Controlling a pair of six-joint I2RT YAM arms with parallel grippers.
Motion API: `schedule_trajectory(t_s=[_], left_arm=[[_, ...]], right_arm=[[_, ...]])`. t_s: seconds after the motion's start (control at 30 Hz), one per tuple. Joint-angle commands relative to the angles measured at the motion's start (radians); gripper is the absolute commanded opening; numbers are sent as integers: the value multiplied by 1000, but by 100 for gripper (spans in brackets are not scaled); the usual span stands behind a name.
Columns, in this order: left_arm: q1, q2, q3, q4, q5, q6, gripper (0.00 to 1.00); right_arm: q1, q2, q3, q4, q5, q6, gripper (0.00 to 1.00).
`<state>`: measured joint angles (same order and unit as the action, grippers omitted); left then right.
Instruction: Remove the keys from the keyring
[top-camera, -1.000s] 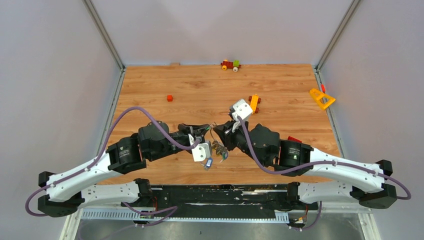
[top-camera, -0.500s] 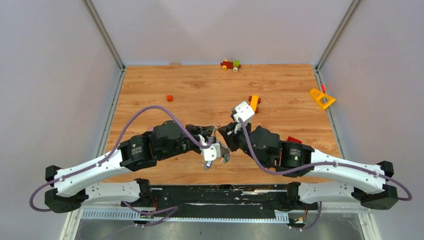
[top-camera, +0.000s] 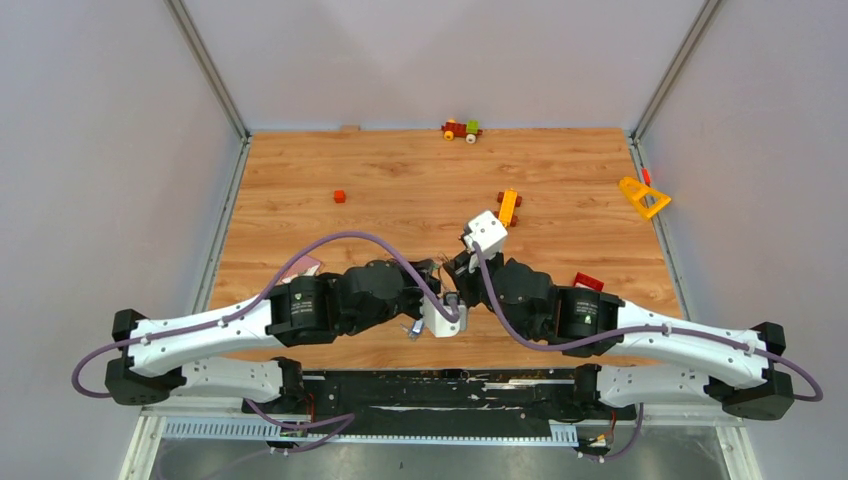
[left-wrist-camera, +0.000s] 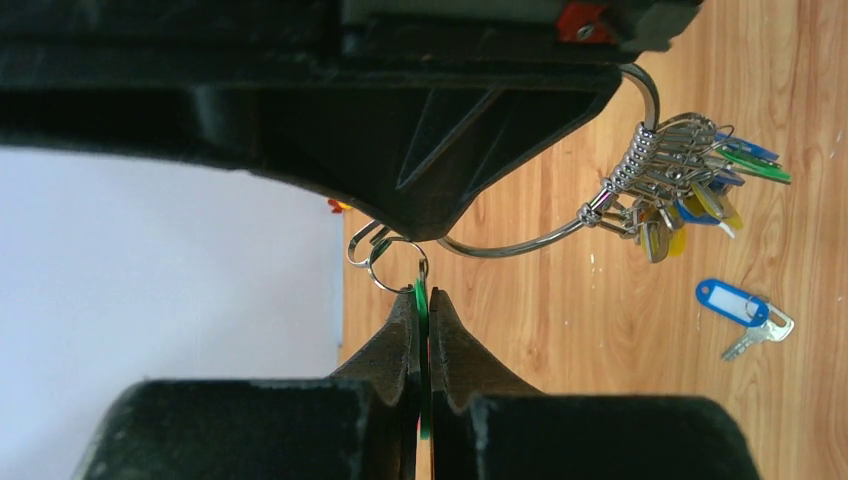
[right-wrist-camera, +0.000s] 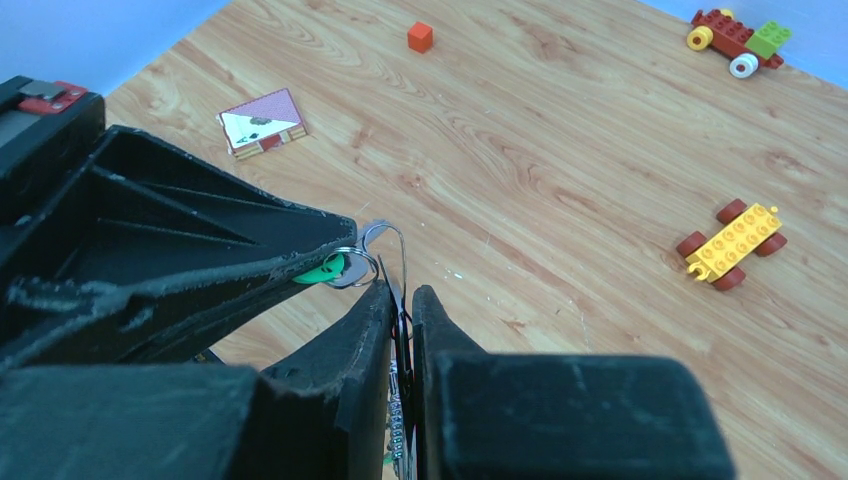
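Observation:
In the left wrist view my left gripper (left-wrist-camera: 422, 292) is shut on a green key tag (left-wrist-camera: 421, 310) that hangs from a small silver ring (left-wrist-camera: 388, 268). That ring is linked to the keyring (left-wrist-camera: 520, 245), a thin wire loop. A bunch of keys (left-wrist-camera: 690, 185) with blue, green and yellow tags hangs further along the loop. My right gripper (right-wrist-camera: 402, 290) is shut on the keyring wire (right-wrist-camera: 398, 245), its tip just beside the left fingers (right-wrist-camera: 200, 250). One loose blue-tagged key (left-wrist-camera: 738, 305) lies on the table. From above, both grippers meet at the table's near middle (top-camera: 450, 270).
Toy bricks lie around: a yellow car (top-camera: 508, 207), a red cube (top-camera: 339, 196), a small train (top-camera: 461, 129) at the far edge, an orange triangle (top-camera: 643, 197) and a red brick (top-camera: 588, 281) on the right. A pink card (top-camera: 305, 266) lies behind my left arm.
My left arm has reached to the right, bringing its gripper close against the right gripper. The right gripper has shifted slightly down and to the right. Both stayed shut.

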<state>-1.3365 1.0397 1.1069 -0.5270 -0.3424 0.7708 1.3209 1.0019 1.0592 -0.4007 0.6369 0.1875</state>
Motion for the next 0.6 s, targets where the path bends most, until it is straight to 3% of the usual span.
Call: schedule_trajectory(t_s=[0.0,0.33,0.57], left_arm=[[-102,62,-16,-215,-15,0,0],[-255,96,-69,-129,-168,-12,0],[-363,169,-107,-33,-264,-40,0]], right_arm=[[-35,-70,46,303,177,48,0],[-75,-136,-27,391,138,107,0],[-90,-211,-125,543,57,117,0]])
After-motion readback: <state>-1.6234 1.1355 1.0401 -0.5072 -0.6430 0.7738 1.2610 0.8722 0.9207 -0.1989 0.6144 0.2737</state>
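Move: The green key tag sits in the left fingers, its small ring caught on the keyring's open end, which lies about 2 cm ahead, 3 cm right and 1 cm below the left hand. The key bunch hangs roughly 3 cm right, 9 cm down and level fore-aft; a loose blue-tagged key lies on the table about 5 cm back, 3 cm left and 28 cm down. From the right hand the green tag is some 4 cm left, otherwise level. The green tag, still pinched in the left fingers, is pulled back off the keyring: the left hand first strains slowly back about 2 cm, then jumps back and down to some 5 cm back and 4 cm down in all, drifting right. The right hand keeps its grip on the keyring, sinks about 1 cm, then springs up roughly 3 cm, forward and right, its left side rolling up some 15 degrees. ##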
